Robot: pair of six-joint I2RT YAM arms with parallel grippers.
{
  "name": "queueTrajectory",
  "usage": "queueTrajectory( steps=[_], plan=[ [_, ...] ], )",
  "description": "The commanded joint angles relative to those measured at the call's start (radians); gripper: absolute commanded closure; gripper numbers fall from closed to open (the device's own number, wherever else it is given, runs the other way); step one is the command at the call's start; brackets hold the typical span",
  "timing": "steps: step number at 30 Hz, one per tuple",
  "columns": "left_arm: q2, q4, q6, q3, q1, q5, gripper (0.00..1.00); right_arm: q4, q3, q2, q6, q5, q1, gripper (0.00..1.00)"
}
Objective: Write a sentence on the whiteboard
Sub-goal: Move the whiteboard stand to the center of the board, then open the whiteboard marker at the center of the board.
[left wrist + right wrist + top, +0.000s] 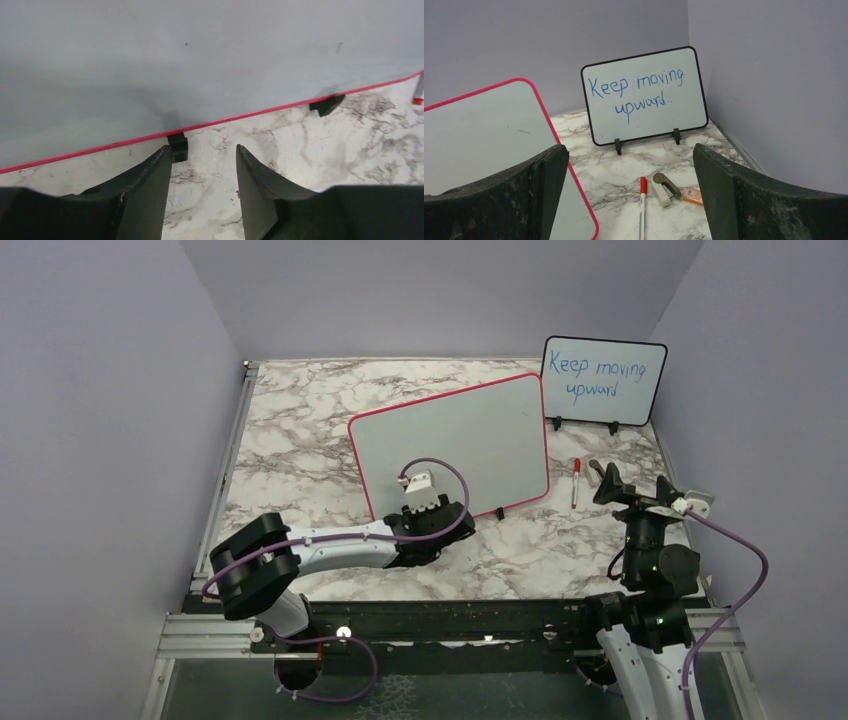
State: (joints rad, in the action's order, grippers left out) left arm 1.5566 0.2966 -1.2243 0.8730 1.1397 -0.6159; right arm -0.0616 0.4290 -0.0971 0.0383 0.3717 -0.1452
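The whiteboard point(450, 445) with its red frame stands tilted on small black feet mid-table, and no sentence shows on its blank face point(200, 60) point(484, 135). My left gripper point(425, 508) sits low at the board's bottom edge. Its jaws point(203, 147) are open with a black foot between them, and the left finger is next to it. A red-capped marker point(576, 483) point(642, 200) lies on the table right of the board. My right gripper point(635, 488) point(629, 147) hangs wide open and empty above and just short of the marker.
A smaller black-framed board point(603, 380) point(644, 95) with blue writing stands at the back right corner. A small stapler-like object point(664, 189) and an orange eraser point(694, 196) lie right of the marker. Purple walls close in on three sides.
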Motion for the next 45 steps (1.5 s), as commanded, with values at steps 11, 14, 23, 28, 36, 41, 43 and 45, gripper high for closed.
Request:
queueTrajectory(
  steps=[11,14,23,28,36,41,43,45],
  plan=[
    [-0.331,0.001,0.328,-0.033,0.004,0.023,0.04,-0.14,0.13,-0.199,0.109,-0.046,-0.007,0.0],
    [-0.406,0.031,0.429,-0.027,-0.012,0.014,0.01,-0.212,0.183,-0.29,0.152,-0.051,-0.008,0.0],
    [-0.602,0.069,0.747,0.034,-0.246,0.14,0.01,-0.449,0.352,-0.62,0.278,-0.095,-0.007,0.0],
    [-0.637,0.079,0.866,0.076,-0.357,0.159,0.01,-0.56,0.451,-0.814,0.408,-0.025,-0.007,0.0],
    [-0.75,0.038,1.033,0.057,-0.38,0.019,0.01,-0.623,0.547,-0.943,0.424,0.05,-0.007,0.0],
    [-0.848,0.005,1.079,0.015,-0.383,-0.082,0.01,-0.597,0.555,-0.979,0.417,0.053,-0.005,0.0],
    [-0.886,-0.025,1.088,-0.019,-0.385,-0.091,0.01,-0.641,0.591,-1.063,0.416,0.06,-0.005,0.0],
    [-0.918,-0.066,1.093,-0.059,-0.397,-0.076,0.01,-0.653,0.607,-1.137,0.413,0.053,-0.004,0.0]
  ],
)
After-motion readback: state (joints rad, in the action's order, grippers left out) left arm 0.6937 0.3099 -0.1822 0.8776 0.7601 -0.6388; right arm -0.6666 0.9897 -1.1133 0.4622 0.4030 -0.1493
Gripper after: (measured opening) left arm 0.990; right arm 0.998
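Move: The black left foot of the whiteboard stand lies about 3 cm below the left hand, 1 cm ahead and 1 cm left. The stand's right foot is 6 cm ahead and 13 cm right, the board's middle roughly 10 cm ahead, 4 cm right and 5 cm higher. The red marker lies some 12 cm straight ahead of the right hand and 28 cm below; the stapler sits 3 cm farther out and 5 cm right of the marker, an orange case 12 cm right of it. Straight up off the stand's left foot, already let go, the left hand rises about 25 cm in all, swinging some 20 cm left from halfway, opening wide and tipping its fingers up. The empty right hand dips 12 cm and reaches 8 cm forward towards the red marker, tipping some 50 degrees down, pausing briefly near the end, fingers staying wide open. ##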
